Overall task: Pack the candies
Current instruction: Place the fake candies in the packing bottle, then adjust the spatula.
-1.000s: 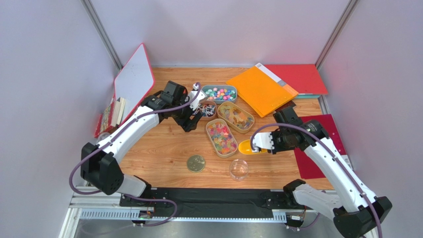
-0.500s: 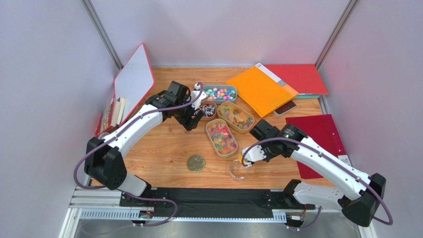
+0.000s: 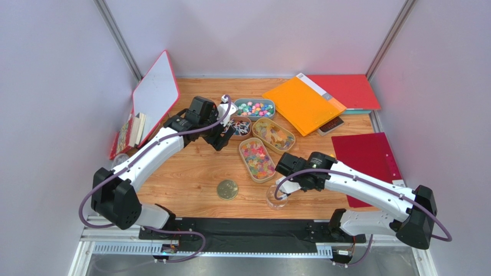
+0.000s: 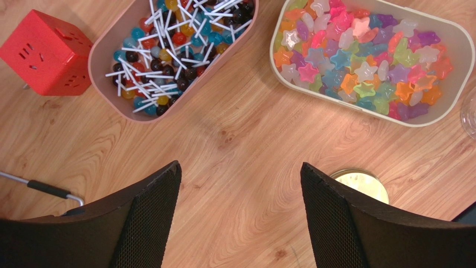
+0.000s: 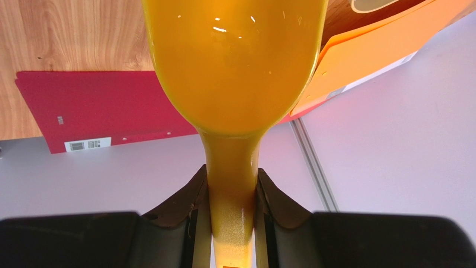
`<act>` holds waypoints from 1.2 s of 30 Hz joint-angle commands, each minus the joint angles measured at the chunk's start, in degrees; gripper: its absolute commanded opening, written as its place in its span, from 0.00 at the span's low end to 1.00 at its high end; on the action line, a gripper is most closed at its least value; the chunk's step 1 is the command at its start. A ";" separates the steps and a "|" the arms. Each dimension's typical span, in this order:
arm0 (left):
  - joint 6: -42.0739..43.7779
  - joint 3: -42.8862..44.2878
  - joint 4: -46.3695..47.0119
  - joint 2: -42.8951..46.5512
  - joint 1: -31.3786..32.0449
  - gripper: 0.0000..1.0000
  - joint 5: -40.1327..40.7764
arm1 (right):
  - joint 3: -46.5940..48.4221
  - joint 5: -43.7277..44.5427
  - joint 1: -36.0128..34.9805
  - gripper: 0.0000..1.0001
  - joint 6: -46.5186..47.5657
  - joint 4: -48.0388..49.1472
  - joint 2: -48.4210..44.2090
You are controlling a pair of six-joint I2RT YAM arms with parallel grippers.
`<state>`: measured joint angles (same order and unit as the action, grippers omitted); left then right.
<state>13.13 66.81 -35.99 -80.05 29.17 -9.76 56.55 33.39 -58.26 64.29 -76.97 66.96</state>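
Observation:
The candies lie in several oval trays: colourful star candies (image 4: pixel 369 56) (image 3: pixel 257 159), lollipops (image 4: pixel 167 50), yellow-orange gummies (image 3: pixel 274 135) and small wrapped bits (image 3: pixel 254 108). My left gripper (image 4: pixel 240 184) (image 3: pixel 221 138) hangs open above bare wood, just short of the lollipop tray, with nothing between its fingers. The right gripper (image 5: pixel 233 173) (image 3: pixel 286 185) is shut on the handle of a yellow scoop (image 5: pixel 234 61). It holds the scoop over a clear jar (image 3: pixel 277 197) near the table's front. What the scoop carries is hidden from me.
A round gold lid (image 3: pixel 227 189) (image 4: pixel 360 184) lies left of the jar. A red cube (image 4: pixel 47 53) sits beside the lollipop tray. Orange folder (image 3: pixel 303 103) and red folders (image 3: pixel 366 158) cover the right side. A white board (image 3: pixel 154 92) leans at the back left.
The right arm has tipped the scoop over the clear jar, its gripper staying nearly in place. The left arm has barely shifted.

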 commanded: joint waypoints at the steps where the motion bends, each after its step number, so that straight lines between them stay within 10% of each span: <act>1: -0.82 -0.01 3.20 2.62 0.01 0.84 1.23 | -0.83 7.48 -1.33 0.00 1.89 -18.74 -1.74; 9: -1.52 1.83 2.33 4.02 0.01 0.78 -4.80 | 5.37 5.83 -1.42 0.00 1.01 -18.74 -1.39; 10: -1.61 2.10 1.28 4.20 0.01 0.66 -7.35 | 7.32 4.42 -1.07 0.00 0.66 -18.66 -1.31; 11: -1.44 2.88 0.57 4.55 0.01 0.01 -10.60 | 9.95 2.49 -0.72 0.00 -0.21 -18.66 -0.09; 19: -7.93 11.31 -1.02 1.13 0.01 0.00 -35.23 | 28.78 -23.27 11.76 0.00 -16.13 -14.02 12.84; 36: -12.77 17.22 0.83 -8.54 0.27 0.00 -37.26 | 42.49 -28.99 14.40 0.00 -22.80 -8.55 18.91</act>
<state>1.87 84.66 -36.51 -88.62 29.15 -44.91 94.91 6.44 -44.16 45.76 -78.70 86.37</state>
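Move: From the left hand the yellow scoop lies about 25 cm right, 9 back and 4 lower; the lollipop box is 7 ahead and 3 right, the star-candy box 12 right and 4 back, both 14 below. The right hand holds the scoop; from it the star box is 17 left and 2 ahead, the gummy box 12 left and 11 ahead, the glass jar 11 left and 9 back, all about 14 below. Lifting the emptied scoop away from the jar, the right hand keeps its grip and swings about 10 cm left, 5 forward and, with a dip midway, 6 up, rolling some 35 degrees so the bowl levels off. The left hand shuts its wide-open fingers and travels 10 cm right and, after a slight overshoot, 10 up, rolling about 30 degrees, until its closed tips reach the bowl's front rim, seeming to touch it. ##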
